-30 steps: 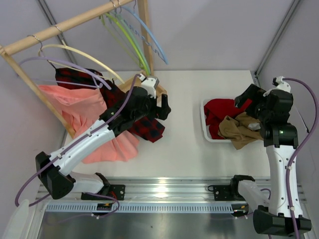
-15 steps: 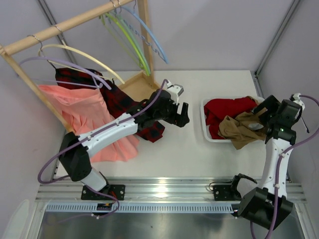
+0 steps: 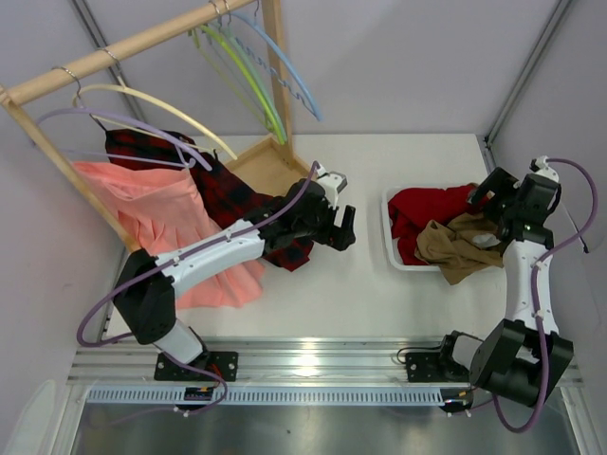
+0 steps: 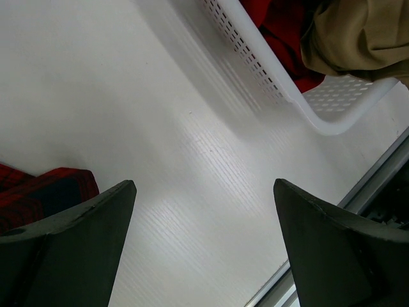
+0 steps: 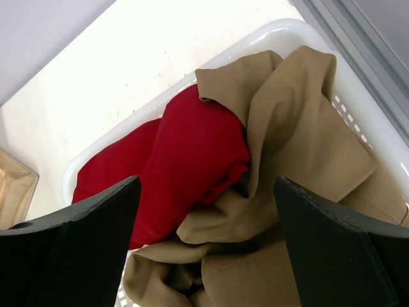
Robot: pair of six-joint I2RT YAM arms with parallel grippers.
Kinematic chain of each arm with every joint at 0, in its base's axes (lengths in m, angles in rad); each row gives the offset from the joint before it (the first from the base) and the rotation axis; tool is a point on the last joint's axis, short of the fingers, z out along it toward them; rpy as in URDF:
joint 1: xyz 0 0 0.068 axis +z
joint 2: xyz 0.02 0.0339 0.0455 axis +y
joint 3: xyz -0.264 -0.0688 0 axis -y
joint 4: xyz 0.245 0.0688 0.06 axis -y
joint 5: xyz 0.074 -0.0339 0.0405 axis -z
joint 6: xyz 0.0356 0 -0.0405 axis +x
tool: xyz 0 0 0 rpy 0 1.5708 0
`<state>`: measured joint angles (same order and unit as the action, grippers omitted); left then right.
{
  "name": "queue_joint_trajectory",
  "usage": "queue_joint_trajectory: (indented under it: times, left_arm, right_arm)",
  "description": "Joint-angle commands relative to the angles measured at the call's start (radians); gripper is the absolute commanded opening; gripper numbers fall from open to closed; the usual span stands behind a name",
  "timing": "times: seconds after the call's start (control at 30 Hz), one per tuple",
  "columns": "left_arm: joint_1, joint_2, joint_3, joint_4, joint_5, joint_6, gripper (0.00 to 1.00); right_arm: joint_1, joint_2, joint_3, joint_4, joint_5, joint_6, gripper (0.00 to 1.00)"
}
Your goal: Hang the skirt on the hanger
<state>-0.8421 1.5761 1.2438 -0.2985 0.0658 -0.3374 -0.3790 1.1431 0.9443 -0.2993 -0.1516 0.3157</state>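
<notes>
The deep-red skirt [image 3: 425,209] lies bunched in a white basket [image 3: 390,248] at the right, partly under a tan garment [image 3: 462,248]. My right gripper [image 3: 493,196] hangs open just above the basket's right side. In the right wrist view its fingers frame the skirt [image 5: 192,150] and the tan cloth [image 5: 300,141] with nothing between them [image 5: 206,182]. The lime hanger [image 3: 252,83] hangs by its hook on the wooden rail at the back. My left gripper [image 3: 341,230] is open over bare table, left of the basket [image 4: 287,86]; it is empty [image 4: 203,185].
A red-and-black plaid skirt [image 3: 237,201] and a salmon-pink skirt [image 3: 161,216] hang on the left rack. A light-blue hanger [image 3: 287,68], a cream hanger [image 3: 161,102] and a purple hanger [image 3: 123,126] share the wooden rail [image 3: 123,49]. The plaid hem [image 4: 45,188] lies beside my left finger.
My left arm has reached right from the plaid skirt to mid-table, then eased back a little. My right arm swung out to the right and returned over the basket's right side.
</notes>
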Motion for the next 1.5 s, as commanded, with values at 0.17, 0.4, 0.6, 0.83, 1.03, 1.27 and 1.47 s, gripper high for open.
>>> queue_joint_trajectory:
  times: [0.17,0.4,0.6,0.83,1.03,1.27,1.47]
  left_arm:
    - [0.001,-0.07,-0.014,0.033,-0.015,0.02,0.95]
    - [0.001,-0.103,-0.023,0.007,-0.061,0.024,0.96]
    - [0.001,-0.114,-0.015,0.004,-0.103,0.006,0.96]
    - [0.001,-0.117,0.02,-0.001,-0.081,0.034,0.96]
    - [0.001,-0.137,0.103,0.071,-0.006,0.08,0.99]
    - [-0.002,-0.093,0.112,0.274,0.101,0.188,1.0]
    - [-0.043,0.037,0.224,0.429,0.203,0.307,0.99]
  right_arm:
    - [0.023,0.101,0.096,0.066,0.027,-0.043,0.88]
    - [0.04,0.179,0.12,0.091,-0.019,-0.043,0.71]
    - [0.112,0.208,0.23,0.023,0.029,-0.081,0.0]
    - [0.294,0.144,0.461,-0.067,0.106,-0.187,0.0]
    - [0.357,0.064,0.553,-0.115,-0.012,-0.158,0.0]
    - [0.367,-0.071,0.507,-0.152,-0.219,-0.084,0.0]
    - [0.37,-0.155,0.398,-0.155,-0.25,-0.06,0.0]
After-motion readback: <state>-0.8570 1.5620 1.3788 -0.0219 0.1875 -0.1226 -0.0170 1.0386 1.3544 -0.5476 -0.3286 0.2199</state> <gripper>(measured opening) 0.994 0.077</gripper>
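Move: The fold where the red and brown cloths meet in the white basket is about 5 cm ahead of the right hand, nearly in line and some 5 cm below. The red cloth's bulk centres roughly 8 cm to that hand's left and 3 cm back, the brown's about 5 cm straight back, both some 8 cm down. From the left hand, the fold lies some 32 cm to the right and 11 cm ahead, roughly level. The red and brown fold is pinched by the right fingers, which push forward about 4 cm and dip 3 cm before closing; the right hand then lifts it some 20 cm while carrying it about 15 cm left and back over the basket, turning counter-clockwise about 30 degrees. The open left hand rises about 12 cm, easing rightward towards the cloth, its fingers tipping up. ##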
